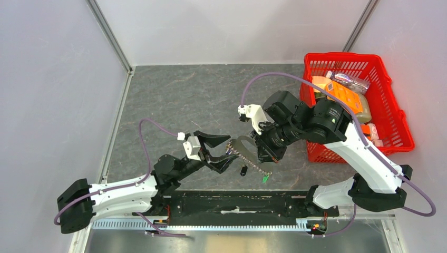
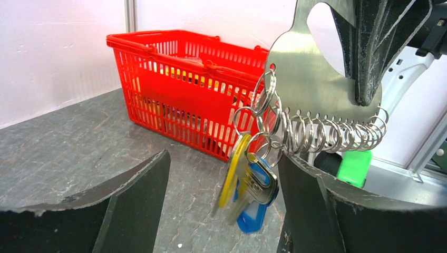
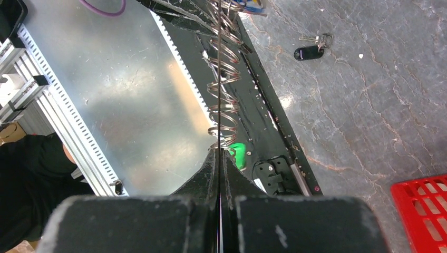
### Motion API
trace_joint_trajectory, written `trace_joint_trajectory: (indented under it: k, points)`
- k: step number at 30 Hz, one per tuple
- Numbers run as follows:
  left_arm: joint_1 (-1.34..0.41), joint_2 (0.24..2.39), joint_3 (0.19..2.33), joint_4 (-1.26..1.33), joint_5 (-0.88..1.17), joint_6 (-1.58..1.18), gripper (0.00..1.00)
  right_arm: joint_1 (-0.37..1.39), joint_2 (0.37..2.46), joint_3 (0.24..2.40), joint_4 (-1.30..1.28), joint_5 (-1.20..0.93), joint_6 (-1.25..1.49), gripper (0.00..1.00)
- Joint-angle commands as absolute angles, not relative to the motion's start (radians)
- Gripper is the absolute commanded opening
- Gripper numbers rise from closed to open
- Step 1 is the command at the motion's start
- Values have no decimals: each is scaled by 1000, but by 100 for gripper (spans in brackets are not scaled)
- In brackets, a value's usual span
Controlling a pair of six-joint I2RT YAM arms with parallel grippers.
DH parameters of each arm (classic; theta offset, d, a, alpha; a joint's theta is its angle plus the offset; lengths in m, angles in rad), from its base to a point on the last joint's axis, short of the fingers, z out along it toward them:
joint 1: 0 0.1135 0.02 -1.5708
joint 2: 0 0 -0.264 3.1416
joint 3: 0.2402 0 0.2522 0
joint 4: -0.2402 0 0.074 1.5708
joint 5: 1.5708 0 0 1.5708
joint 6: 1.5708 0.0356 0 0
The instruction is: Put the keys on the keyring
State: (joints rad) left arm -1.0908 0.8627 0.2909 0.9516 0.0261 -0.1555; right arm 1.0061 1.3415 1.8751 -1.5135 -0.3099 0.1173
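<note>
The keyring [image 2: 311, 89] is a flat silver plate with a row of wire rings along its lower edge and a bright green tag [image 2: 354, 167] at one end. My right gripper [image 3: 219, 153] is shut on the plate's edge and holds it above the table [image 1: 243, 145]. A yellow-capped key [image 2: 235, 171] and a blue-capped key [image 2: 258, 211] hang from rings at the plate's near end. My left gripper [image 2: 224, 158] stands open around them, its right finger [image 2: 305, 195] close beside them. A black-capped key [image 1: 244, 171] lies on the table.
A red basket [image 1: 358, 100] with packaged goods stands at the right of the table, behind the right arm. The black base rail [image 1: 232, 203] and a metal strip run along the near edge. The black-capped key [image 3: 308, 51] lies near that rail.
</note>
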Motion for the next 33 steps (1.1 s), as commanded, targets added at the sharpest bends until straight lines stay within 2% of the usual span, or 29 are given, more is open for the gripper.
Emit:
trace_joint_trajectory:
  k: [1,14,33]
  points:
    - [-1096,844,281,981,4,-115,81,1010,1321,1898,-1497,-320,132,0]
    - [-1097,707,253,864,-32,-114,81,999,1328,1927,-1510,-304,146,0]
    - [-1096,348,207,635,-20,-156,82,958,1368,1972,-1416,-487,239,0]
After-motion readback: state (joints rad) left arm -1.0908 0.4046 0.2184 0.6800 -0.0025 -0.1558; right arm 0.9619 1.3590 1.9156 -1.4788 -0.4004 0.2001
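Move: The black-tagged keys, still on the table, lie about 5 cm to the right of my left hand, 4 cm ahead and some 27 below. Nearer, the yellow and blue keys hang level with it and 3 cm to its right, just off its fingertips. The keyring's middle is roughly 7 cm right, 3 back and 4 above; its green key hangs 11 right, 10 back. From my right hand the black-tagged keys are about 11 ahead, 4 left, 31 below. I draw my open left hand away from the hanging yellow and blue keys, about 6 cm to the left, slowly at first and then faster, backing off and rising some 2.5 cm each, fingers staying wide. My right hand keeps its pinch on the keyring plate and late on lifts it a little up and left, tilting it slightly. ##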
